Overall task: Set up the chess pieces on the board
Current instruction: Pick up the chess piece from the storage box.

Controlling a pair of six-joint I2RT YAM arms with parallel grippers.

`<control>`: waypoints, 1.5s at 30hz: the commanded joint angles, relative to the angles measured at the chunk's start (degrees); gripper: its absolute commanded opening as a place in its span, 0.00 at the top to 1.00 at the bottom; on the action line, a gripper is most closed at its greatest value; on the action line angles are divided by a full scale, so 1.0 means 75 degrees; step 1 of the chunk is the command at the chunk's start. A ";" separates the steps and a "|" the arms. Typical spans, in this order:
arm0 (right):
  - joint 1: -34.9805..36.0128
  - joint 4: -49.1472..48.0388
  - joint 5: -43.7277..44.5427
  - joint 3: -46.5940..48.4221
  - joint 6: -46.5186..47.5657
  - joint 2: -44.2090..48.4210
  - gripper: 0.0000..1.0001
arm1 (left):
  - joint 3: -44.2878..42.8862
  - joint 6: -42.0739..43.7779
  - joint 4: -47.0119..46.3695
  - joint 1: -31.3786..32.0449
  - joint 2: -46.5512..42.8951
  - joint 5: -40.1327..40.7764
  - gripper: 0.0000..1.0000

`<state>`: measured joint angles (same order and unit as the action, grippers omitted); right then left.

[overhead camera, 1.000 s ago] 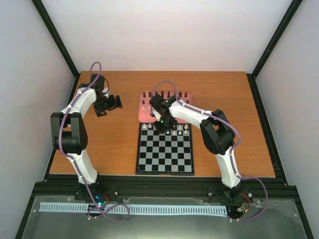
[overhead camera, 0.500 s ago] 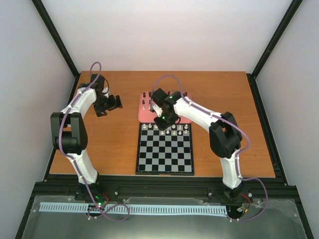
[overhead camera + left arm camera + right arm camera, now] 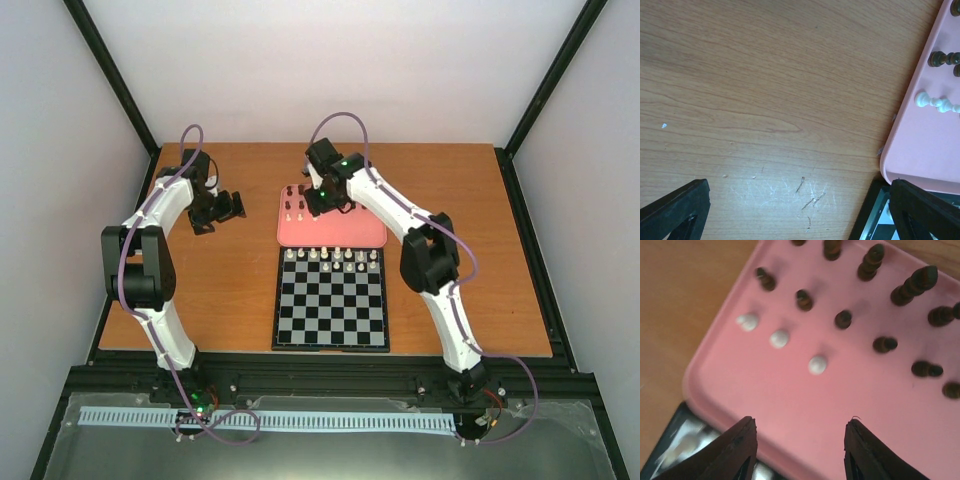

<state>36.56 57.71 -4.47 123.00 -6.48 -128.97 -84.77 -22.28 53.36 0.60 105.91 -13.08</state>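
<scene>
The checkered board (image 3: 331, 305) lies at the table's middle, with several cream-white pieces (image 3: 331, 258) along its far rows. Behind it, the pink tray (image 3: 345, 232) holds three white pieces (image 3: 779, 338) and several dark pieces (image 3: 842, 319), standing upright. My right gripper (image 3: 800, 427) is open and empty, hovering over the tray's near left part (image 3: 320, 203), a little short of the nearest white piece (image 3: 817, 364). My left gripper (image 3: 234, 206) is open and empty over bare table, left of the tray. Its wrist view shows white pieces (image 3: 935, 102) and dark ones (image 3: 942, 58) on the tray.
The wooden table (image 3: 210, 290) is bounded by a black frame and white walls. The board's far left corner (image 3: 874, 220) shows beside the tray's corner (image 3: 890, 170) in the left wrist view. The right arm's elbow (image 3: 428, 262) hangs over the table right of the board.
My right gripper has moved away from the board's far row, back and up over the pink tray. The left arm has not moved.
</scene>
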 commanded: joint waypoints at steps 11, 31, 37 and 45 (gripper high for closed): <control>-0.0375 -0.0636 -0.0496 0.1164 -0.0254 -0.1831 0.55 | -0.0028 -0.0007 -0.0113 0.0014 -0.0056 -0.0028 0.00; -0.0383 -0.0605 -0.0787 0.1609 -0.0307 -0.2504 0.69 | -0.0095 0.0004 -0.0071 0.0014 0.0037 -0.0011 0.00; -0.0385 -0.0595 -0.0693 0.1652 -0.0296 -0.2536 0.79 | -0.0111 0.0010 -0.0072 0.0013 0.0047 -0.0026 0.00; -0.0385 -0.0346 -0.0611 0.1686 -0.0228 -0.2362 0.94 | -0.0110 0.0006 -0.0072 0.0013 0.0035 -0.0028 0.00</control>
<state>33.50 53.36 -9.76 133.78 -8.47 -147.28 -84.68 -22.28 53.17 0.60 105.91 -13.10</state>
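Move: The white pawn to pick is in the pink tray, about 5 cm ahead of the right hand, 1 to 2 cm to its left and some 11 cm below. The next white pawn stands 4 to 5 cm to the left of that pawn, a third one about 4 cm beyond, and a dark pawn 4 cm or so straight ahead of it. From the left hand, the same pawn lies roughly 24 cm right, 6 cm ahead and 8 cm lower. Bring the right gripper down about 10 cm and some 5 cm forward, swiftly at first, onto the rightmost white pawn. Near the bottom, ease a couple of centimetres left, sink the last stretch slowly while narrowing the half-open fingers, then pinch the pawn between the fingertips and stay low. ##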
